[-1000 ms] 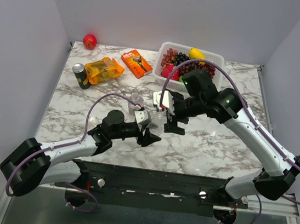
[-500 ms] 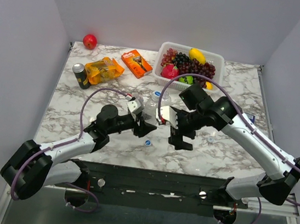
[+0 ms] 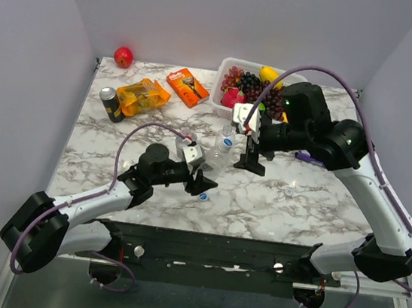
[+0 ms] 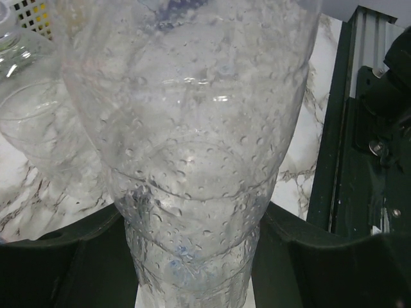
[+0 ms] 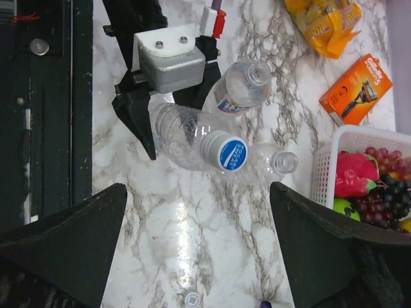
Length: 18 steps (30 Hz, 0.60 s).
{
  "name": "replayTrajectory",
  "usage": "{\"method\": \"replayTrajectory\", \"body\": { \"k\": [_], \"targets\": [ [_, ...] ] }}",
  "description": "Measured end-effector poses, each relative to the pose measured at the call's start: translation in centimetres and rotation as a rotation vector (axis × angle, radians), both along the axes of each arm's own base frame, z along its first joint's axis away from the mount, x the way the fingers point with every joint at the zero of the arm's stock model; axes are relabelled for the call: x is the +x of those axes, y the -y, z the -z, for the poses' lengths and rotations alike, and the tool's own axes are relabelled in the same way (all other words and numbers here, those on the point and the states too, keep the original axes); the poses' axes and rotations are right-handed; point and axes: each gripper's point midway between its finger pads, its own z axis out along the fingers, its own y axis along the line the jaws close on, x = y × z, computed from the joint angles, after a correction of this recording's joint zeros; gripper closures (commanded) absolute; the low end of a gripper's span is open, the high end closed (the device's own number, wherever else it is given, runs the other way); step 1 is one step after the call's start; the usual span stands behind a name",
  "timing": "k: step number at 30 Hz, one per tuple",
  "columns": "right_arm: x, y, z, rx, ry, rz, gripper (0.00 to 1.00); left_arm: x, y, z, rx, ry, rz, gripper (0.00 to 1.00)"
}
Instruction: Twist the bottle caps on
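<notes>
My left gripper [image 3: 197, 174] is shut on a clear bottle [image 3: 209, 163] that has a blue cap [image 5: 231, 154] on its neck. In the left wrist view this bottle [image 4: 192, 160] fills the frame between the dark fingers [image 4: 321, 263]. A labelled bottle [image 5: 237, 90] and another clear bottle [image 5: 282, 162] lie just beyond it, both with bare necks. A second blue cap [image 3: 203, 196] lies on the marble near my left gripper. A whitish cap [image 5: 191, 297] lies to the right. My right gripper [image 3: 251, 156] hangs open above the table, right of the bottles, holding nothing.
At the back stand a white fruit basket [image 3: 230, 61], an orange box [image 3: 187, 87], a yellow snack bag [image 3: 142, 96], a dark can [image 3: 109, 103] and a red fruit [image 3: 123, 56]. The black base rail [image 3: 201, 248] runs along the near edge.
My right gripper has drawn away from the held bottle, first toward the near side, then up and toward the back. My left gripper shifted a little, keeping its hold on the bottle.
</notes>
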Motion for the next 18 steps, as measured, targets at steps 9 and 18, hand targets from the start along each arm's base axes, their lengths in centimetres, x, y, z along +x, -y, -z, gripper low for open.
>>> {"method": "replayTrajectory", "body": {
  "k": [9,18],
  "targets": [
    [-1.1,-1.6,4.3,-0.083,0.017,-0.173,0.0,-1.4,1.1,-0.7,0.032,0.04,0.099,1.0],
    [-1.1,-2.0,6.5,-0.114,0.067,-0.216,0.0,-1.6,1.1,-0.8,0.017,-0.025,0.096,1.0]
  ]
}}
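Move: The blue-topped cap on the bottle in the left fingers lies about 9 cm below the right hand, some 4 cm ahead and 4 cm to its left; from the left hand it is about 10 cm up, 4 cm ahead and 3 cm to the right. From the right hand, the open bottle stands about 12 cm ahead, 4 cm left and 26 cm below; the labelled bottle is some 12 cm ahead, 16 cm left, 28 cm down. With its fingers staying wide open, the right hand comes down some 6 cm and drifts about 2 cm to the left towards the capped end of the bottle, turning roughly 10 degrees counter-clockwise so that its open jaws draw near the cap, though no touch on it can be made out. The left hand keeps its grip low on the bottle, easing it a couple of centimetres back and to the right with a slight clockwise turn. ##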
